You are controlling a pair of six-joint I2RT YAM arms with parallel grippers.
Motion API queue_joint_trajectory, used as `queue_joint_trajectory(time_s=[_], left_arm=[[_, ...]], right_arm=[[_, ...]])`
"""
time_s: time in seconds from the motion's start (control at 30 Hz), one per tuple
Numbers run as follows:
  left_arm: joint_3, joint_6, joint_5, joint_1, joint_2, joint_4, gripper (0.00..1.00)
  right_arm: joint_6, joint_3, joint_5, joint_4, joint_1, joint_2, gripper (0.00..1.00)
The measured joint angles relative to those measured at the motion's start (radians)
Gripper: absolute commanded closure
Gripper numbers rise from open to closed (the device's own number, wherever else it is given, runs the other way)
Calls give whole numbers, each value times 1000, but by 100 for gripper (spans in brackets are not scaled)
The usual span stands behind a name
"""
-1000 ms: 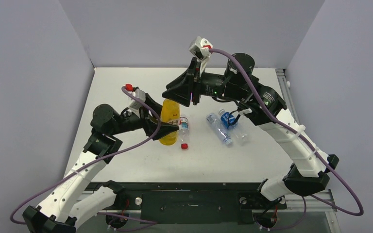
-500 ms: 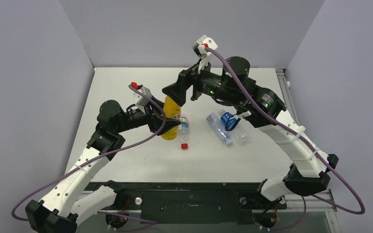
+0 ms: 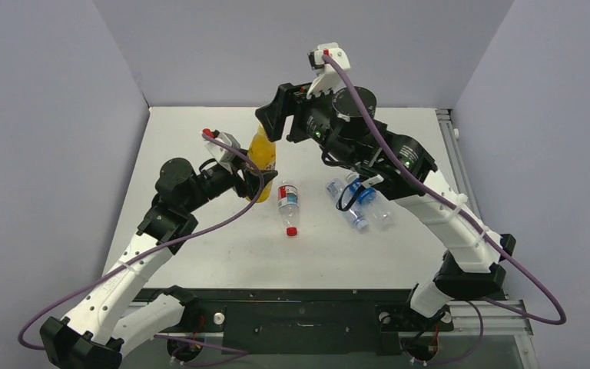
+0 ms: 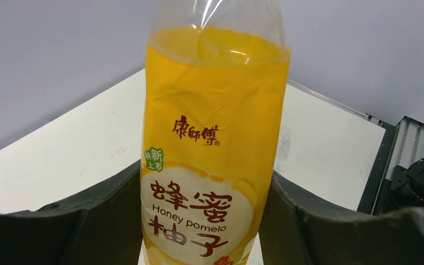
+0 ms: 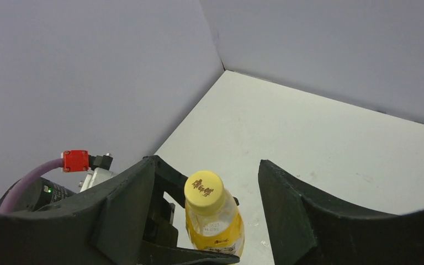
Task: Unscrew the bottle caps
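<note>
My left gripper (image 4: 210, 223) is shut on the lower body of the yellow-orange juice bottle (image 4: 215, 138) and holds it upright above the table. In the right wrist view its yellow cap (image 5: 203, 191) sits on the neck, just below and between the spread fingers (image 5: 127, 204) of my right gripper (image 5: 208, 163), which is open and touches nothing. From above, the right gripper (image 3: 271, 119) covers the top of the juice bottle (image 3: 262, 156). The red-and-white labelled bottle (image 3: 287, 200) lies flat with its red cap (image 3: 292, 230) on. Two clear bottles (image 3: 349, 204), one blue-labelled (image 3: 366, 192), lie under the right arm.
The white table (image 3: 200, 131) ends at grey walls on the left, back and right. A black rail (image 3: 299, 307) with both arm bases runs along the near edge. The left arm's purple cable (image 3: 223, 223) loops over the table's left side.
The left gripper has raised the juice bottle from a lean beside the red-labelled bottle to upright, farther back. The right gripper has opened and swung over the yellow cap.
</note>
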Motion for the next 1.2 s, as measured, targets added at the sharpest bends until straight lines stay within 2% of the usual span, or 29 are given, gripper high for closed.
queue_joint_trajectory(time_s=[0.2, 0.27, 0.33, 0.53, 0.67, 0.77, 0.87, 0.97, 1.2], left_arm=[[0, 13, -27, 0, -2, -1, 100], [0, 16, -34, 0, -2, -2, 100], [0, 16, -39, 0, -2, -2, 100], [0, 16, -44, -1, -3, -2, 100], [0, 12, -43, -1, -3, -6, 100], [0, 3, -29, -1, -3, -6, 100], [0, -28, 0, 0, -5, -6, 100], [0, -78, 73, 2, -8, -3, 100], [-2, -245, 413, 3, -24, 121, 100]], right_arm=[[37, 4, -11, -18, 8, 69, 39], [45, 4, -20, -24, 12, 80, 42], [50, 4, -25, -28, 13, 84, 50], [51, 4, -22, -32, 10, 84, 86], [47, 5, -23, -39, 5, 84, 98], [37, 13, -49, -52, -13, 84, 100], [23, 11, -162, -60, -54, 76, 100], [-8, -43, -341, -43, -112, 33, 100], [-100, -196, -760, 70, -164, -124, 100]])
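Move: The right hand is open just above the yellow cap, which lies about 3 cm to its left, 1 cm ahead and 4 cm below. On the table, some 47 cm down, the red-capped bottle lies about 15 cm ahead and 4 cm to the right, and the slim clear bottle about 16 cm ahead and 20 cm to the right. For the left hand, holding the yellow bottle upright, the cap is about 12 cm above and 1 cm ahead. Right hand sinks leftward 4 cm, pinches cap, twists counter-clockwise; left turns bottle clockwise; both draw back 8 cm. ##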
